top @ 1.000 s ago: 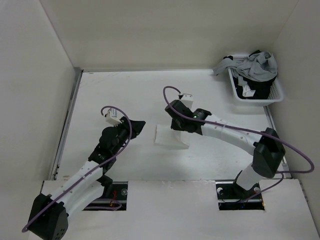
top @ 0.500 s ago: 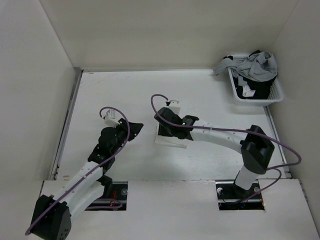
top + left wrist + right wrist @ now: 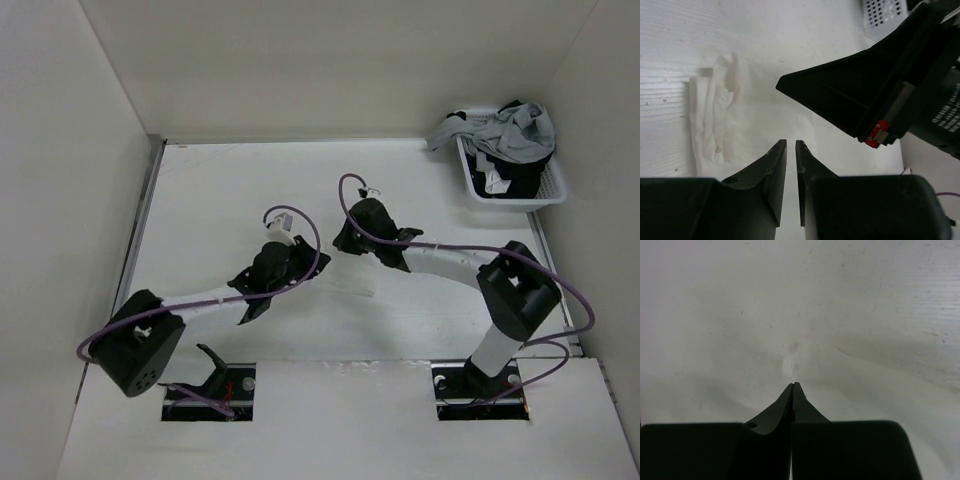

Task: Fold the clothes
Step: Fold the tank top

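The white clothes lie on the table's middle, mostly hidden under both arms. In the left wrist view a crumpled bunch of the clothes lies to the left, with flatter fabric spreading right. My left gripper hovers over that flat part, its jaws a narrow gap apart with nothing between them. The right gripper sits just ahead of it. Its tips are pressed together above the clothes, where a small pucker and creases show.
A white basket at the back right holds a heap of grey and black garments. White walls close in the table on the left, back and right.
The left arm swung right and forward to the table's middle, its jaws narrowing. The right gripper opened, then shut at the cloth's far edge.
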`<state>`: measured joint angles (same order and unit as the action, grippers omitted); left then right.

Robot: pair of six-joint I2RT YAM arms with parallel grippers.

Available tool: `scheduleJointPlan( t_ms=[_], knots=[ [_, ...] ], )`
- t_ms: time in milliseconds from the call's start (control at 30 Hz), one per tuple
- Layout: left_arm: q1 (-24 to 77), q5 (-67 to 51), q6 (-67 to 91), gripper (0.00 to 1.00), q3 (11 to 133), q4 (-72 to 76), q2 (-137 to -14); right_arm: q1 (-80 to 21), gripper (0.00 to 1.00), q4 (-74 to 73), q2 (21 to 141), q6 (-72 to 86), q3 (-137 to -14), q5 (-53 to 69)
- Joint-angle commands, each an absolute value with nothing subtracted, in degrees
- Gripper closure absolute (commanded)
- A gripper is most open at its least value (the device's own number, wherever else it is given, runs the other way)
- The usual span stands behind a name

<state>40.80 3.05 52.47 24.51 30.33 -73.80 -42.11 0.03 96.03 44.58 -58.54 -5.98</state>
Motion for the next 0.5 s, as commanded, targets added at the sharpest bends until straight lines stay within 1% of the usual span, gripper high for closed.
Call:
scheduleJointPlan(
  t_ms=[0, 200, 467],
  knots=[
    [40.3, 4.2, 51.7, 0.88, 27.0, 35.4, -79.2, -40.7, 1.0, 10.5, 99.7, 44.6, -59.3, -0.3],
    [38.3, 3.5, 53.6, 0.9, 24.3, 35.4, -85.4, -38.9, 1.0, 15.0, 106.5, 46.9, -61.2, 4.0],
    [37.5, 3.6, 53.4, 0.9, 18.1, 34.8, -85.3, -37.0, 0.99, 19.4, 112.3, 49.1, -63.7, 7.5]
  ],
)
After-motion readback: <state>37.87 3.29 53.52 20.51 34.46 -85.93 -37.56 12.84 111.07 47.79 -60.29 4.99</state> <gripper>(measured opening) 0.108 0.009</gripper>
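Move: The folded tank top lies on the table beneath both hands. Its middle is roughly 2 cm back, 4 cm to the right and 10 cm below the left hand. From the right hand, the same middle is some 6 cm back, about 2 cm right and 8 cm down. Nothing else stands close by. Both hands sink towards the folded tank top, left about 9 cm, right 6 cm while easing forward, grippers nearly shut. ##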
